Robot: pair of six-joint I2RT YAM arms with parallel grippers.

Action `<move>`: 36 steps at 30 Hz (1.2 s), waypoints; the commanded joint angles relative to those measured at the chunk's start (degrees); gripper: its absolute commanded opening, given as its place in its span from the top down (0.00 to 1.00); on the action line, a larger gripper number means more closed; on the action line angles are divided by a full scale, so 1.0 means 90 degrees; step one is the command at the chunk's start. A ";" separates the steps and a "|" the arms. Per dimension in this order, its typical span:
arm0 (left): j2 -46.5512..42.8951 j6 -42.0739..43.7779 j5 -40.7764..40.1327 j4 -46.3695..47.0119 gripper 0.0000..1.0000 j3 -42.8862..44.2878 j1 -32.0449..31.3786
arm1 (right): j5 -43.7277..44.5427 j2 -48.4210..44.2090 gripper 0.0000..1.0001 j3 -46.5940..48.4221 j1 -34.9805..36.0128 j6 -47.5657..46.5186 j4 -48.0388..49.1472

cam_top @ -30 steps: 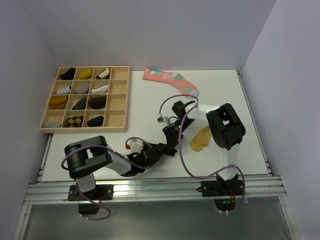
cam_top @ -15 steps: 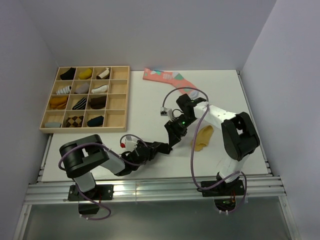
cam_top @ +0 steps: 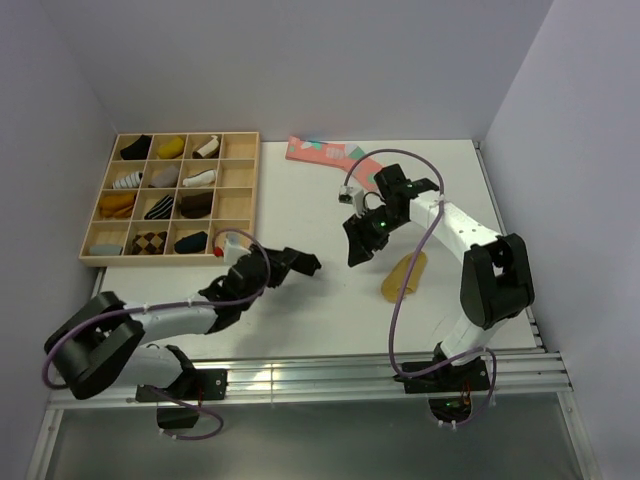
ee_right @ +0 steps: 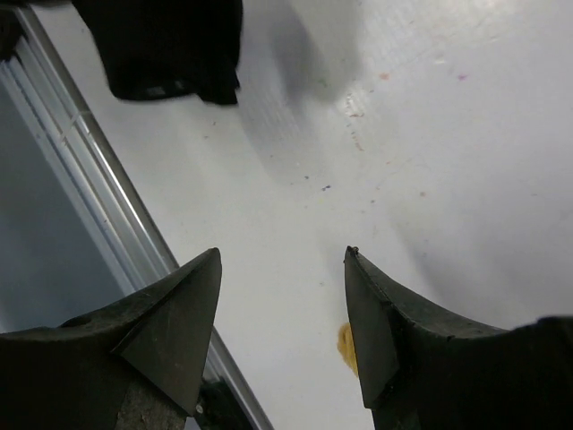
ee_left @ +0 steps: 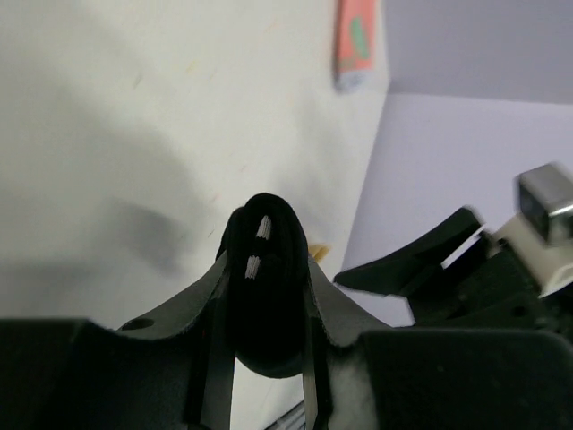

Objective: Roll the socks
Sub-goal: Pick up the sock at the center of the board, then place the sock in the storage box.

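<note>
The black sock, rolled into a bundle with two short white stripe marks showing, is clamped between the fingers of my left gripper. In the top view that gripper hovers over the table's middle. My right gripper hangs to its right with its jaws spread wide, and in its own wrist view the gripper has only bare table between the fingers. The mustard-tan sock lies flat just right of the right gripper, and its edge peeks out by the right finger.
A wooden compartment tray of rolled socks stands at the back left. A long pink patterned sock lies at the table's far edge. Along the near edge of the table runs the metal rail.
My right gripper opened, let go of the black sock and pulled back to the right. The left arm stretched out and carried the sock left and away from it.
</note>
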 commanded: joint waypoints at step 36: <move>0.7739 0.3074 0.2232 -0.3078 1.00 1.1899 0.5004 | 0.1327 -0.0265 0.36 0.0446 -0.0578 -0.0587 0.0409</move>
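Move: The left gripper already holds the rolled black sock in the air. The empty far right-hand compartment of the wooden box lies about 44 cm ahead of it, some 19 cm to its left and roughly 8 cm lower. The cream-brown sock sits in the next compartment, some 12 cm left of that one; the pink sock lies about 40 cm ahead and 20 cm right of the left gripper. From the right gripper, that compartment is around 43 cm ahead and 41 cm left. Bring the left gripper forward about 45 cm and 19 cm left in one arc, keeping its grip on the rolled black sock: climb some 20 cm, then sink nearly as far towards the box's empty far right compartment. Tip the fingers up about 20 degrees, easing back on the way down, and turn counter-clockwise. Draw the open, empty right gripper a little forward and right. ##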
